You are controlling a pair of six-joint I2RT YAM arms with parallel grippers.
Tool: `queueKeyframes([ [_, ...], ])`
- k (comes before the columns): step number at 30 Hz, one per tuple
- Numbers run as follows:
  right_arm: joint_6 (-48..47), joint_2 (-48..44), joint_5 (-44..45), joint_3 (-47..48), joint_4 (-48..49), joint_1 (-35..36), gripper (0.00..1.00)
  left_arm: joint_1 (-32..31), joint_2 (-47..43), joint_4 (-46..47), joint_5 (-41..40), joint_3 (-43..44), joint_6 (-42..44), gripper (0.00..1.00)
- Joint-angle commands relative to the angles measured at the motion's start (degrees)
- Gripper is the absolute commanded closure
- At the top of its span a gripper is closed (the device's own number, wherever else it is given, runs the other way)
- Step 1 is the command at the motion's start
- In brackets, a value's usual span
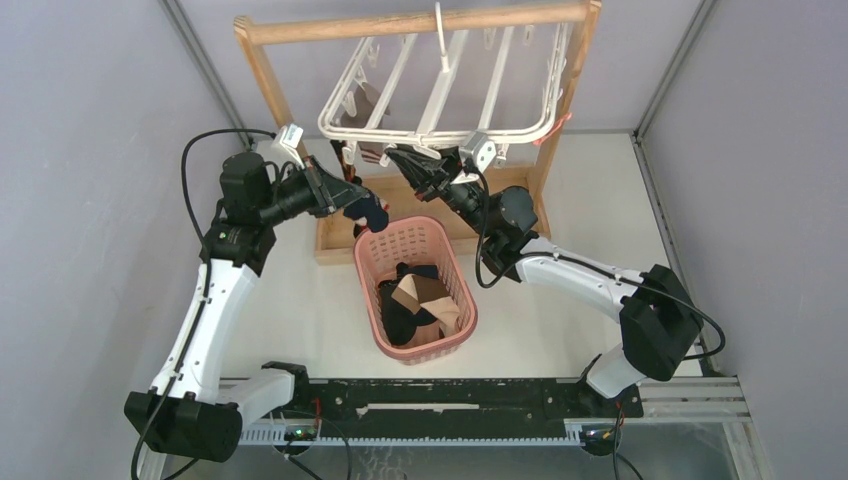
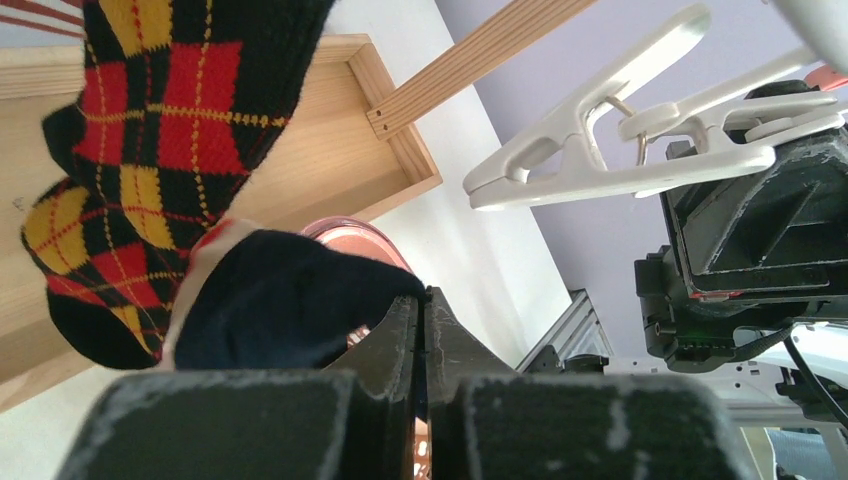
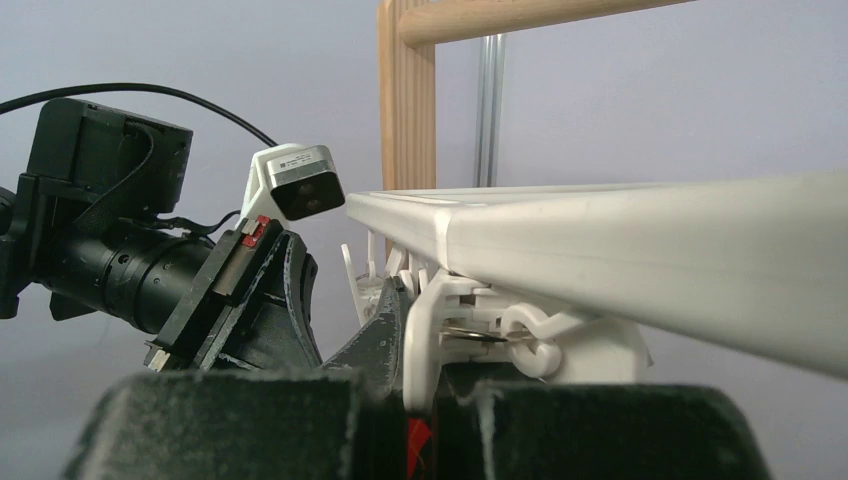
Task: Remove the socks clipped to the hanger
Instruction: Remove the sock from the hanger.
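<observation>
The white hanger (image 1: 440, 131) hangs tilted from the wooden rack, and its frame (image 3: 650, 240) fills the right wrist view. A red-yellow argyle sock (image 2: 150, 120) dangles below it. My left gripper (image 1: 360, 192) is shut on a separate dark sock (image 2: 290, 295), and its jaws (image 2: 425, 305) pinch the fabric just above the basket's rim. At the hanger's front edge, my right gripper (image 1: 402, 158) is shut on a white clip (image 3: 425, 330). A sliver of red fabric shows low between its fingers. The same clip (image 2: 560, 165) appears in the left wrist view. Several socks (image 1: 415, 300) lie in the basket.
The pink basket (image 1: 358, 262) stands on the table between the arms. The wooden rack (image 1: 400, 25) carries the hanger, and its base tray (image 2: 330, 140) lies behind the basket. Another dark sock (image 1: 366, 103) hangs under the hanger's left side. Grey walls close in on both sides.
</observation>
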Motion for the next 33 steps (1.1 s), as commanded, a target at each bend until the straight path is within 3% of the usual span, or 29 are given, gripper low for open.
queueKeyframes([
  [1, 1.03, -1.14, -0.97, 2.45, -0.25, -0.16, 0.98, 0.46, -1.37, 1.39, 1.99, 3.87, 0.22, 0.95],
  [4, 1.90, -1.24, -0.53, 2.21, -0.51, -0.47, 0.94, 0.39, -2.13, 2.63, 2.79, 3.21, -0.84, 0.95],
  [15, 4.79, -3.06, 1.12, -0.37, -1.45, -0.82, 0.57, -0.59, -5.52, 4.38, 4.02, 1.18, -3.81, 0.95],
  [17, 5.01, -4.03, 1.65, -1.26, -1.98, -0.83, 0.40, -1.32, -6.46, 4.38, 4.01, 1.05, -4.26, 0.95],
  [18, 5.13, -4.62, 2.02, -1.97, -2.41, -0.85, 0.36, -1.62, -6.88, 4.38, 3.85, 0.94, -4.44, 0.95],
  [33, 6.66, -20.66, 7.52, -20.13, -8.53, 0.13, 0.32, -11.79, -13.32, 4.21, -1.82, -3.94, -6.79, 0.94],
])
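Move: The navy Santa sock already hangs from the shut left fingers. The pink basket's middle is about 5 cm back, 9 cm right and 28 cm below that hand; the argyle sock hangs 8 cm ahead, 3 cm left and level with it. The right fingers still squeeze the emptied clip, right at their tips, some 1 cm ahead, 5 cm right and 10 cm above the left hand. The basket lies 6 cm back, 3 cm right and 38 cm below the right hand. Spread the right fingers wide to let go of the clip, then draw that hand to the right and down, about 5 cm each, and slightly back, tipping the fingertips down a little. Meanwhile keep the left grip on the navy sock and carry it some 8 cm back and 5 cm up, edging right, away from the argyle sock and over the basket. ##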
